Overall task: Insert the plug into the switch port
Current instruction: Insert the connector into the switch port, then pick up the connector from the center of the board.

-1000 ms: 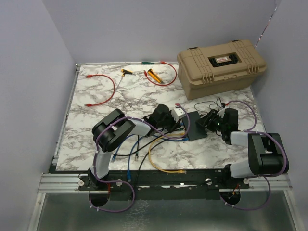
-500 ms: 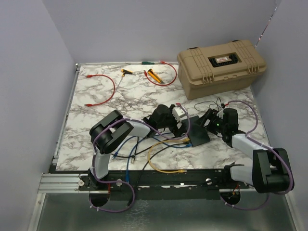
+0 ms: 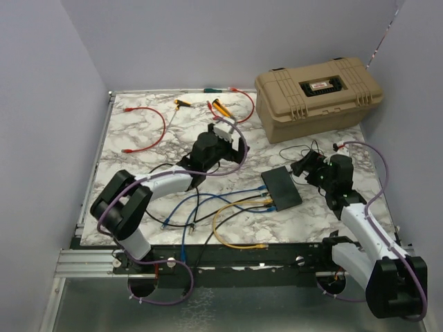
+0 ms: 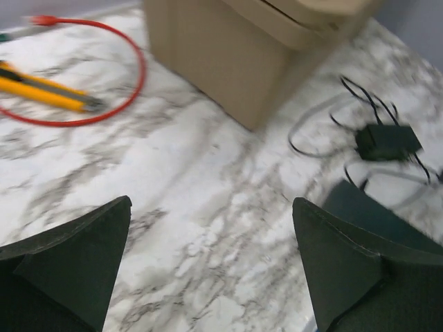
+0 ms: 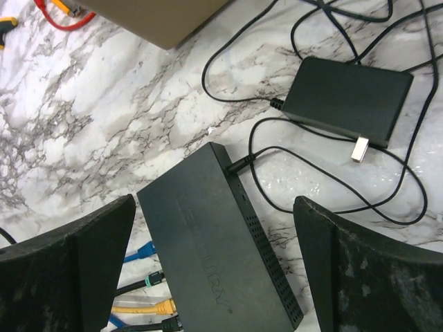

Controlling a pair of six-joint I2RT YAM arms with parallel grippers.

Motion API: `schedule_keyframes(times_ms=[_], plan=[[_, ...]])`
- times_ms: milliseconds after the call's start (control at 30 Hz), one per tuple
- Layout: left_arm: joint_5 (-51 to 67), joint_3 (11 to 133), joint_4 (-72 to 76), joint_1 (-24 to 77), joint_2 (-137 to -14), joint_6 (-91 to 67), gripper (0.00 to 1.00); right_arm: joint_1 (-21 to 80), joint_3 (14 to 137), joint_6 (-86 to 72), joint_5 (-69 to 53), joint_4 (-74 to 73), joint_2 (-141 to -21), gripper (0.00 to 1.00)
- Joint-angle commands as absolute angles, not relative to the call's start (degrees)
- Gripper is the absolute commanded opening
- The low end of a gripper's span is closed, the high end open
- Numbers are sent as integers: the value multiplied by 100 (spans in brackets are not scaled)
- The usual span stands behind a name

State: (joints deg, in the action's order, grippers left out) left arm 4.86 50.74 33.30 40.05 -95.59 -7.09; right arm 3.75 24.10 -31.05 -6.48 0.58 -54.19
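The dark-grey switch (image 3: pixel 281 188) lies flat on the marble at centre right, its thin power cord (image 5: pixel 239 166) leaving the far corner. Several cable plugs, among them a blue plug (image 5: pixel 142 250) and a yellow plug (image 5: pixel 158 306), meet its port edge (image 3: pixel 266 200). My right gripper (image 3: pixel 305 166) hovers open just right of the switch; in the right wrist view the right gripper (image 5: pixel 214 202) straddles the switch body (image 5: pixel 214 256) without touching it. My left gripper (image 3: pixel 237 151) is open up and to the left of the switch. In the left wrist view, the left gripper (image 4: pixel 211 202) has only bare marble between its fingers.
A big tan case (image 3: pixel 317 95) stands at the back right. The small black power adapter (image 5: pixel 346 100) and its looped cord lie beside the switch. Red cables (image 3: pixel 149 128) and yellow-handled tools (image 3: pixel 220 107) lie at the back left. Loose cables (image 3: pixel 208 214) trail toward the near edge.
Both grippers have opened and drawn back from the switch, the left one up and left, the right one to the right. The switch has turned slightly and now lies free.
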Motion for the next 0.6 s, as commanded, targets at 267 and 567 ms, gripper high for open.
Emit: schedule_keyframes(times_ms=[267,567], plan=[[-3250,5278,2022,3851,-8675,-1708,99,396,1989,-3082,-692,852,-4639,100],[-3106,5860,1299,2958,-9285,-2641,98,395,1560,-2856,-1113,1295,-3917,100]])
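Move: Both hands are empty and open. From the left hand, the switch with its row of plugs lies some 15 cm to the right, 7 cm back and 13 cm lower; its blue plug nearest the case is about 8 cm right and 7 cm back. The yellow cutter lies roughly 23 cm ahead of this hand and 5 cm left. From the right hand, the switch sits about 9 cm left and 3 cm back, 8 cm below; the power adapter is some 6 cm ahead and 6 cm right. Swinging leftward by about 12 cm and forward by half that, the open left hand keeps leaving the plugged-in switch, rising first and then sinking part of the way back, while it turns some 40 degrees counter-clockwise to face the cutter and red cable at the table's back. The right hand, also open and empty, lifts nearly straight up beside the switch, its fingers tipping down. ##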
